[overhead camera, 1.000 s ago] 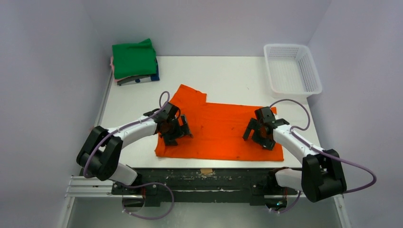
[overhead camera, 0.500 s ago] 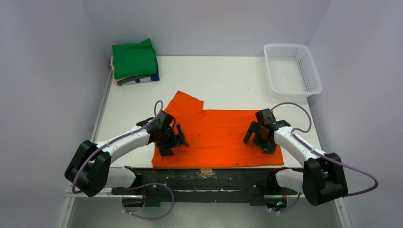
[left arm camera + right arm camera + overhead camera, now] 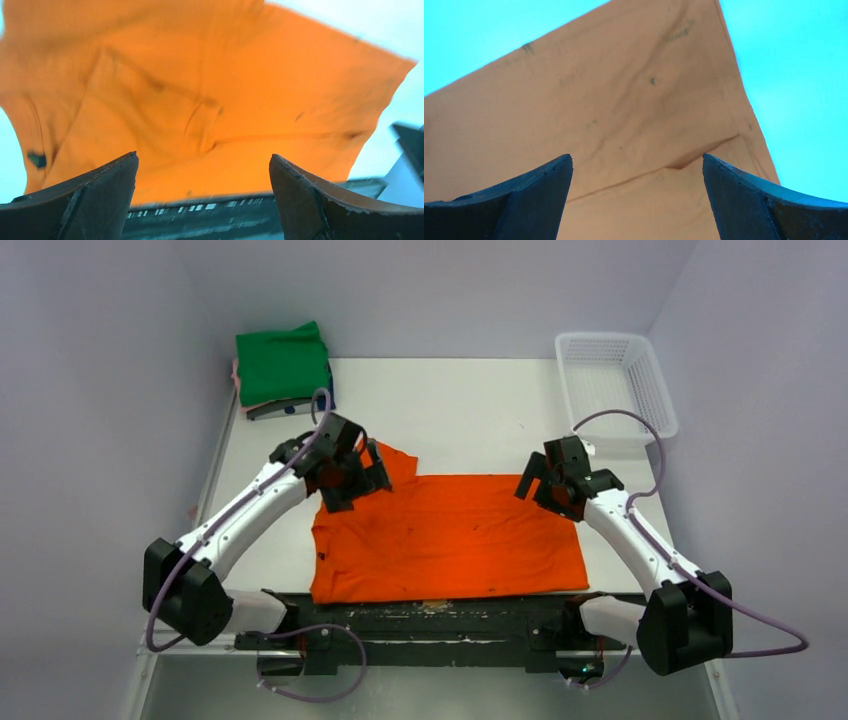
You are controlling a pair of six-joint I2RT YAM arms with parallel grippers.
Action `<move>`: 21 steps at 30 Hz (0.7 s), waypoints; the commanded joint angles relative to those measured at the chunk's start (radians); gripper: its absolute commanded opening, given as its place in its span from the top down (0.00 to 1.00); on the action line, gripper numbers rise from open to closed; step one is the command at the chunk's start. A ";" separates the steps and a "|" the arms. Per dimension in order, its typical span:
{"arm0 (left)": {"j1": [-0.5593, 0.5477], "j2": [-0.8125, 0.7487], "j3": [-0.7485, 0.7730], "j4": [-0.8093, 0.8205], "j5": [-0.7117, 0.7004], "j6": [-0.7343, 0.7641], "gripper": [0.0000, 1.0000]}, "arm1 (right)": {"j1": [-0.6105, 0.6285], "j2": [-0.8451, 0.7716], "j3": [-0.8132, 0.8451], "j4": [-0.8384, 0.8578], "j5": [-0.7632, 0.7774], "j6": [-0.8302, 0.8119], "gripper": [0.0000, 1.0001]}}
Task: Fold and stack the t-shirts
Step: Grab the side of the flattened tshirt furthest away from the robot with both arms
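Observation:
The bright orange t-shirt (image 3: 450,535) lies spread flat at the table's near edge, one sleeve (image 3: 395,458) pointing to the back left. It fills the left wrist view (image 3: 200,100) and the right wrist view (image 3: 624,115). My left gripper (image 3: 357,483) hovers over the shirt's far left corner, open and empty (image 3: 203,156). My right gripper (image 3: 551,490) hovers over the far right corner, open and empty (image 3: 637,155). A folded stack stands at the back left: a green t-shirt (image 3: 283,365) on top, pink (image 3: 238,380) and dark blue (image 3: 322,400) edges below.
A white mesh basket (image 3: 662,410) stands at the back right. The shirt's near hem reaches the table's front edge (image 3: 440,598), above the black arm rail (image 3: 430,625). Grey walls close in the left, right and back.
The orange shirt slid toward the near edge and lies flatter. Both grippers rose and moved back from the shirt's middle to its far corners.

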 commanded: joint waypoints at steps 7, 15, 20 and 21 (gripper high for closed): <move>0.227 0.580 0.655 -0.058 -0.166 0.213 0.01 | -0.042 0.082 0.108 0.114 0.070 -0.076 0.01; 0.319 1.004 1.034 -0.043 0.039 0.211 0.05 | -0.074 0.168 0.139 0.127 0.068 -0.116 0.01; 0.328 1.054 1.009 0.060 0.113 0.175 0.05 | -0.096 0.183 0.134 0.134 0.042 -0.124 0.01; 0.328 1.056 0.996 0.069 0.115 0.170 0.05 | -0.099 0.183 0.132 0.136 0.040 -0.124 0.02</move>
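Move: The flattened orange t-shirt's far left corner, on its sleeve, lies about 25 cm ahead of the left gripper, some 3 cm to its left and 11 cm below. The green stack stands farther out, about 40 cm ahead and 19 cm left. For the right gripper, the shirt's far right corner is some 14 cm ahead, 5 cm to its right and 9 cm below; the white basket stands 33 cm ahead, 17 cm right and about 5 cm below. Sweep the left gripper about 27 cm forward over the orange shirt to the sleeve's far corner, rising slightly at first and then dropping some 12 cm, so it ends low with its spread fingers around the corner. Meanwhile ease the right gripper some 5 cm forward and slightly right towards the far right corner, still well above the cloth. Keep both grippers open. ##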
